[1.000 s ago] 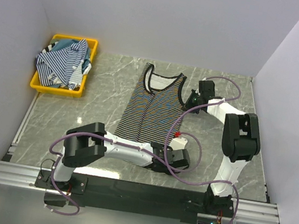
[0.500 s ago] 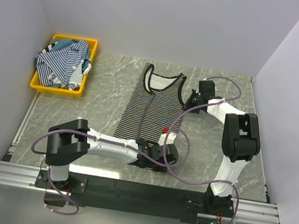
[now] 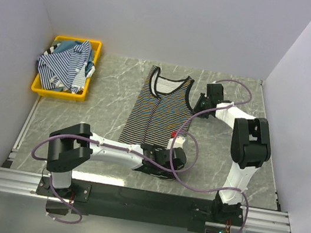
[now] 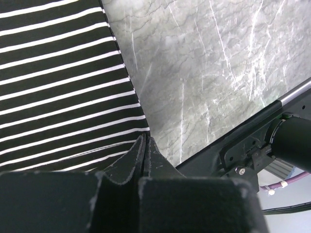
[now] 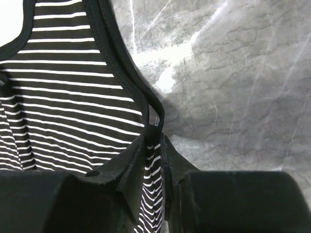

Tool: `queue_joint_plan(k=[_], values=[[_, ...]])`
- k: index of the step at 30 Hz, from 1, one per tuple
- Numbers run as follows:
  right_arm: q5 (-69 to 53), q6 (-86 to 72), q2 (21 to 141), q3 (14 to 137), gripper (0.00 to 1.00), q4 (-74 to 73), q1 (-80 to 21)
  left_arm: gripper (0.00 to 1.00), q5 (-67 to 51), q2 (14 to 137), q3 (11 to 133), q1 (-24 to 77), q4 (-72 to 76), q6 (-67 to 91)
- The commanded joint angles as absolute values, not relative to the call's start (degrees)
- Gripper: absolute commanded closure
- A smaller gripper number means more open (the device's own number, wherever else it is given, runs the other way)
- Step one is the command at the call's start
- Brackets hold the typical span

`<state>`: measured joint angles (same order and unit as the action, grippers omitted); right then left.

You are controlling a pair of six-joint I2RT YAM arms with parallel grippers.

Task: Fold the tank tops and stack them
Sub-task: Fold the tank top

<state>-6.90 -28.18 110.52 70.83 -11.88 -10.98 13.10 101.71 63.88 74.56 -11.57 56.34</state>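
Note:
A black tank top with thin white stripes (image 3: pixel 159 111) lies flat in the middle of the table, neck toward the far wall. My left gripper (image 3: pixel 174 153) sits low at its near right hem corner. In the left wrist view its jaws (image 4: pixel 145 141) are pressed together right at that corner of the striped cloth (image 4: pixel 58 73). My right gripper (image 3: pixel 196 106) is at the top's right underarm. In the right wrist view a fold of striped fabric (image 5: pixel 73 87) fills the narrow gap between the jaws (image 5: pixel 156 141), just below the black strap (image 5: pixel 127 80).
A yellow bin (image 3: pixel 58 93) stands at the far left and holds a heap of blue-and-white striped tops (image 3: pixel 62 68) with a teal piece (image 3: pixel 65 46) behind. The walls close in on three sides. The arms' cables loop over the table's near right.
My left arm has swung left but kept its gripper at the tank top's near right hem corner. The right arm stays at the underarm.

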Motion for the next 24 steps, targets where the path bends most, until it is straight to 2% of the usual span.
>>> queue_joint_plan(k=[1,7,14,24], values=[[-5.1,-27.51,110.21,72.51,0.74,-11.6,-10.46,0.99,11.78,99.05,63.37,74.27,-9.4,56.69],[-4.13,-27.51,110.83,72.86,0.77,-11.78,-10.55,0.99,11.08,99.23,63.28,74.27,-8.7,56.86],[-1.94,-27.16,110.22,73.65,0.98,-12.74,-10.81,1.0,10.37,98.26,61.62,74.0,-6.6,57.56],[3.25,-26.37,110.56,79.09,1.0,-17.14,-14.15,0.99,8.0,91.5,52.13,70.23,1.58,60.99]])
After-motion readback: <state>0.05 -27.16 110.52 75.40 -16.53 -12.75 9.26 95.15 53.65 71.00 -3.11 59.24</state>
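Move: The hem corner of the tank top is already pinched in my left hand, about 3 cm above the table; the edge of the layer folded in earlier, where it is headed, lies some 14 cm to its left. My right hand has the underarm edge lying between its slightly open fingers. From my right hand, the near shoulder strap top is about 15 cm ahead and 5 cm left, and the bottom of the neckline roughly 8 cm ahead and 10 cm left. I ease my right hand about 1 cm to the right while its fingers shut on the underarm edge and pinch it, then lift it about 1.5 cm and a little forward. My left hand keeps its grip on the hem corner, holding almost still until the right has closed, then draws the corner some 2 cm left and slightly forward, towards the folded-in layer, tipping a little. ##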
